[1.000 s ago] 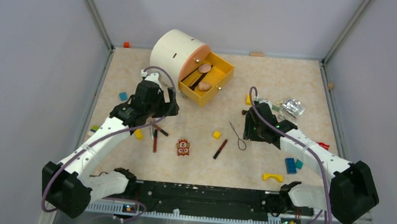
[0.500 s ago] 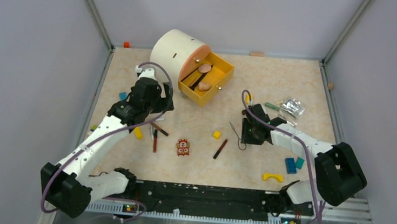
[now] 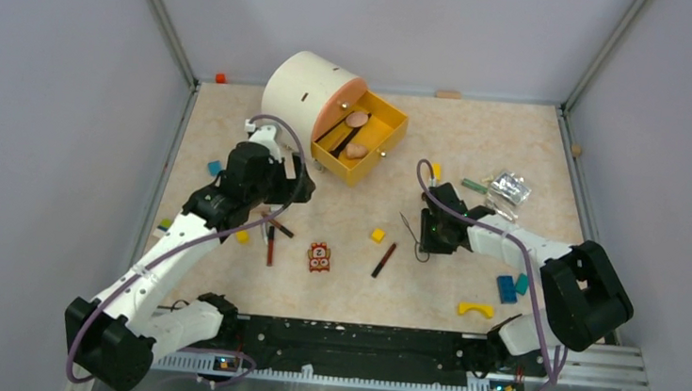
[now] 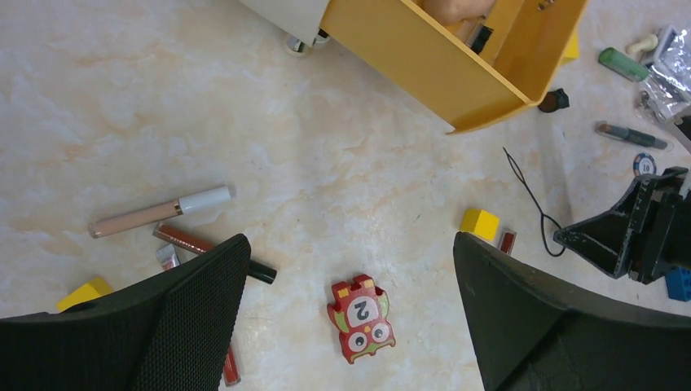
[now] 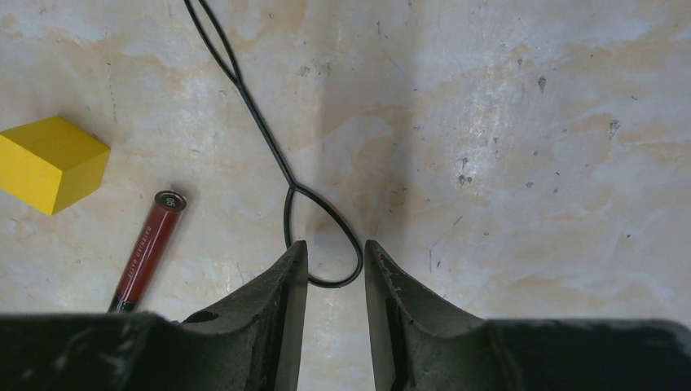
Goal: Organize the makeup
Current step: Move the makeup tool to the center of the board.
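Observation:
The black wire-loop tool [image 5: 269, 138] lies flat on the table. My right gripper [image 5: 336, 248] is low over its rounded end, and its jaws stand a narrow gap apart with the loop's end between the tips. A red stick [image 5: 151, 244] lies just left of it. My left gripper [image 4: 350, 244] is wide open and holds nothing, high above the owl toy [image 4: 360, 318]. A beige tube with a white cap [image 4: 155, 213] and a brown-red stick [image 4: 187, 240] lie under its left finger. Two peach puffs [image 3: 357, 119] and a dark stick sit in the yellow drawer [image 3: 364, 164].
The drawer sticks out of a cream cylinder box [image 3: 304, 88]. Yellow blocks [image 3: 377, 235] lie mid-table. A foil packet [image 3: 511, 186], a green pencil [image 4: 634, 136], blue blocks [image 3: 506, 288] and a yellow arch [image 3: 476, 309] are on the right. Walls enclose the table.
My right gripper has moved down onto the wire loop's end, and its jaws have narrowed. The left arm has shifted only slightly and stays open.

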You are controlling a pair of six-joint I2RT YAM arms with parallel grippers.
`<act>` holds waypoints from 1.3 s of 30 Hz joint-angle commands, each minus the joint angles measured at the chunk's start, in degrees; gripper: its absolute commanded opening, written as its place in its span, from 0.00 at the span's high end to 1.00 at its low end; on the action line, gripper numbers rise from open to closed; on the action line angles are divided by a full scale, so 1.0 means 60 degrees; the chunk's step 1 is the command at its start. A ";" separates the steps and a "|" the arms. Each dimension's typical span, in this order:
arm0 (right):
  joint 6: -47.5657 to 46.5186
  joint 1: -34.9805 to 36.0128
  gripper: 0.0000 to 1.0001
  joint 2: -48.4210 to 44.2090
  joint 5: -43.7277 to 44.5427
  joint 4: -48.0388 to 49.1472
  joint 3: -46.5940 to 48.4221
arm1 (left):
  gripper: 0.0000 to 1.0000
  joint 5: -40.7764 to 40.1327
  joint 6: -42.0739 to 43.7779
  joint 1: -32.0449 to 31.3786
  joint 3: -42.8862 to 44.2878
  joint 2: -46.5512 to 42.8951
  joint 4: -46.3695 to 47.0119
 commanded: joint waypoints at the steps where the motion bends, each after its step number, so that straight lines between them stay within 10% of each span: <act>1: -0.0070 -0.0068 0.69 0.0083 0.0412 -0.0129 0.0110 | 0.01 0.0816 0.0549 -0.0041 0.0040 0.0123 0.0601; 39: 0.3447 0.3626 1.00 -0.1318 0.1190 -0.0792 -0.2100 | 0.03 0.1006 0.0287 -0.3445 -0.1501 0.1842 0.3911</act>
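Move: The makeup tool lies just under the right hand, with its wire loop between the half-open fingers. Its middle is about 3 cm ahead, 3 cm left and 1 cm below. From this hand the yellow cube is 10 cm left and 2 cm ahead, the dark red pencil 8 cm left and 2 cm back. From the left hand the tool is roughly 21 cm right, 2 cm back and 18 cm below; the owl block 3 cm right, 8 cm back. The right fingers shut fully on the side of the tool's loop, pinching it as the hand eases about 1 cm down and slightly back. The hand then drags the tool low along the table, back and to the left for some 6 cm, towards the dark red pencil. The left hand, wide open, swings about 12 cm right towards the tool, sinking and drawing back as its wrist turns some 25 degrees clockwise. ##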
